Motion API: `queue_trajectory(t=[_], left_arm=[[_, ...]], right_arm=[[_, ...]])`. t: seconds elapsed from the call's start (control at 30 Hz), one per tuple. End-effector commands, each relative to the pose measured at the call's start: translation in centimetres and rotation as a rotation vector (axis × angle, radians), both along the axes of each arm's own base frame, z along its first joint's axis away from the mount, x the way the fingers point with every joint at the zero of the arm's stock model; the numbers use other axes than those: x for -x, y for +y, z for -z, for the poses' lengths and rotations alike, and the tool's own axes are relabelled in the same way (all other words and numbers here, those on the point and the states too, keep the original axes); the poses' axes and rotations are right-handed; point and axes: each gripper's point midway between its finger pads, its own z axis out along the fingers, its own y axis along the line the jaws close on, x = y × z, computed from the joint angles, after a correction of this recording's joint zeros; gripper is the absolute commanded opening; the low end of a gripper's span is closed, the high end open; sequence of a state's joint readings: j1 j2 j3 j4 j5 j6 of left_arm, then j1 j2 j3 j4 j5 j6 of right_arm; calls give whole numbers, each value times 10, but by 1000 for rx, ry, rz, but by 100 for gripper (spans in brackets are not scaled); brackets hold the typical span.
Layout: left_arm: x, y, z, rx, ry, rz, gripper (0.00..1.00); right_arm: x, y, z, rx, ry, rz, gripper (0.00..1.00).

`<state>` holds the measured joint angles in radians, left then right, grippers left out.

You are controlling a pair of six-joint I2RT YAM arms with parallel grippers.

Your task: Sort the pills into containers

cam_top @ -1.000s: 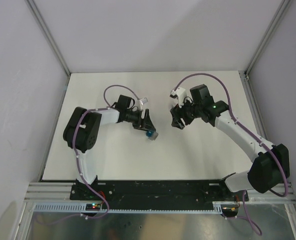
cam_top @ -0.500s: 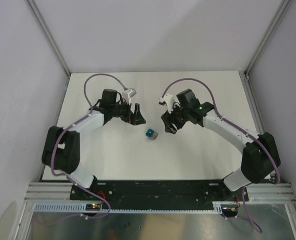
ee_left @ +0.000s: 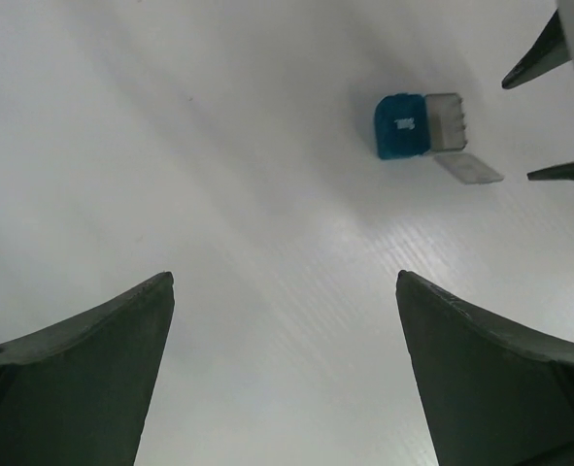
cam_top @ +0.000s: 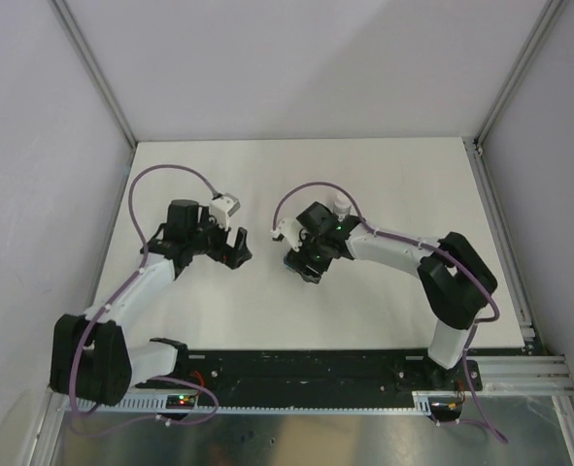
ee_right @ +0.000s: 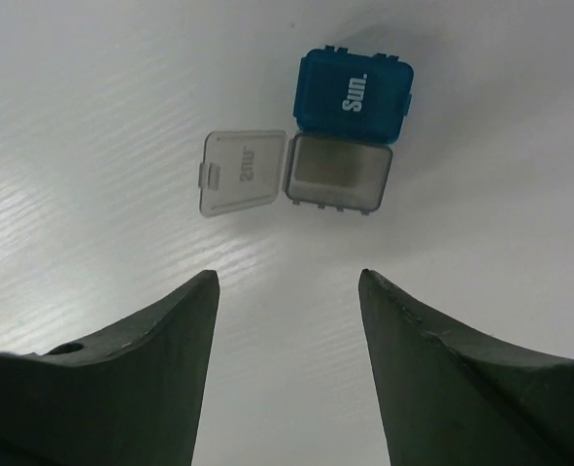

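Observation:
The containers [ee_right: 345,131] lie on the white table as a joined pair. The teal-blue compartment [ee_right: 354,92] is closed. The grey compartment [ee_right: 338,173] has its lid [ee_right: 243,173] flipped open beside it and looks empty. My right gripper [ee_right: 287,277] hovers open just short of the pair, with nothing between its fingers. My left gripper [ee_left: 285,277] stands wide open and empty, well to the left of the containers [ee_left: 418,126]. In the top view the right gripper [cam_top: 299,262] covers the pair and the left gripper [cam_top: 242,250] sits apart from it. No pills show.
A small white capped bottle [cam_top: 338,205] stands just behind the right arm. The right gripper's fingertips [ee_left: 534,63] poke into the left wrist view at its right edge. Grey walls close the white table [cam_top: 403,175] on three sides.
The left gripper opened fully and drew back to the left, away from the containers. The right gripper swung left and toward the near edge, coming over the containers.

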<state>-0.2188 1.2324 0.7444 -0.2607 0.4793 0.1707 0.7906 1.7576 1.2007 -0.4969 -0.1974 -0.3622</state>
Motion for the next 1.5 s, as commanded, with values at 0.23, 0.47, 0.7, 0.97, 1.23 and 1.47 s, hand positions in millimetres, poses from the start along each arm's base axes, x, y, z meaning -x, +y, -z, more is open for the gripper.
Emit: queue_trajectory(t=[0.23, 0.47, 0.7, 0.97, 1.23, 1.47], left_arm=[[29, 43, 0, -148, -133, -29, 100], [40, 47, -3, -152, -152, -29, 100], [45, 51, -4, -173, -164, -31, 100], [46, 51, -5, -166, -162, -29, 100], [42, 41, -16, -115, -157, -17, 100], [31, 31, -30, -46, -158, -32, 100]], right_arm=[[-34, 43, -1, 24, -101, -17, 64], [-44, 68, -3, 7, -82, -18, 64], [-52, 88, -5, -13, -60, 5, 64], [-75, 88, -15, -29, -70, 111, 64], [-105, 52, -63, -101, -113, 219, 65], [-141, 1, -102, -136, -170, 358, 69]])
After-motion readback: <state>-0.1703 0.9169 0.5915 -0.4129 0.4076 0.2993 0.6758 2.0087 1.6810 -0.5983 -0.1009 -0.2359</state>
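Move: The open pill container, a teal half joined to a clear half with its lid folded out, lies on the table about 3 cm ahead of the right hand, 5 cm left and 2 cm below. The white bottle stands some 14 cm ahead of that hand and 8 cm to its right, about level in height. From the left hand the container is straight across, about 15 cm right and 8 cm below. Right hand sweeps about 10 cm left-forward, nudging the container, then forward-right and up; left hand retreats back-left. ##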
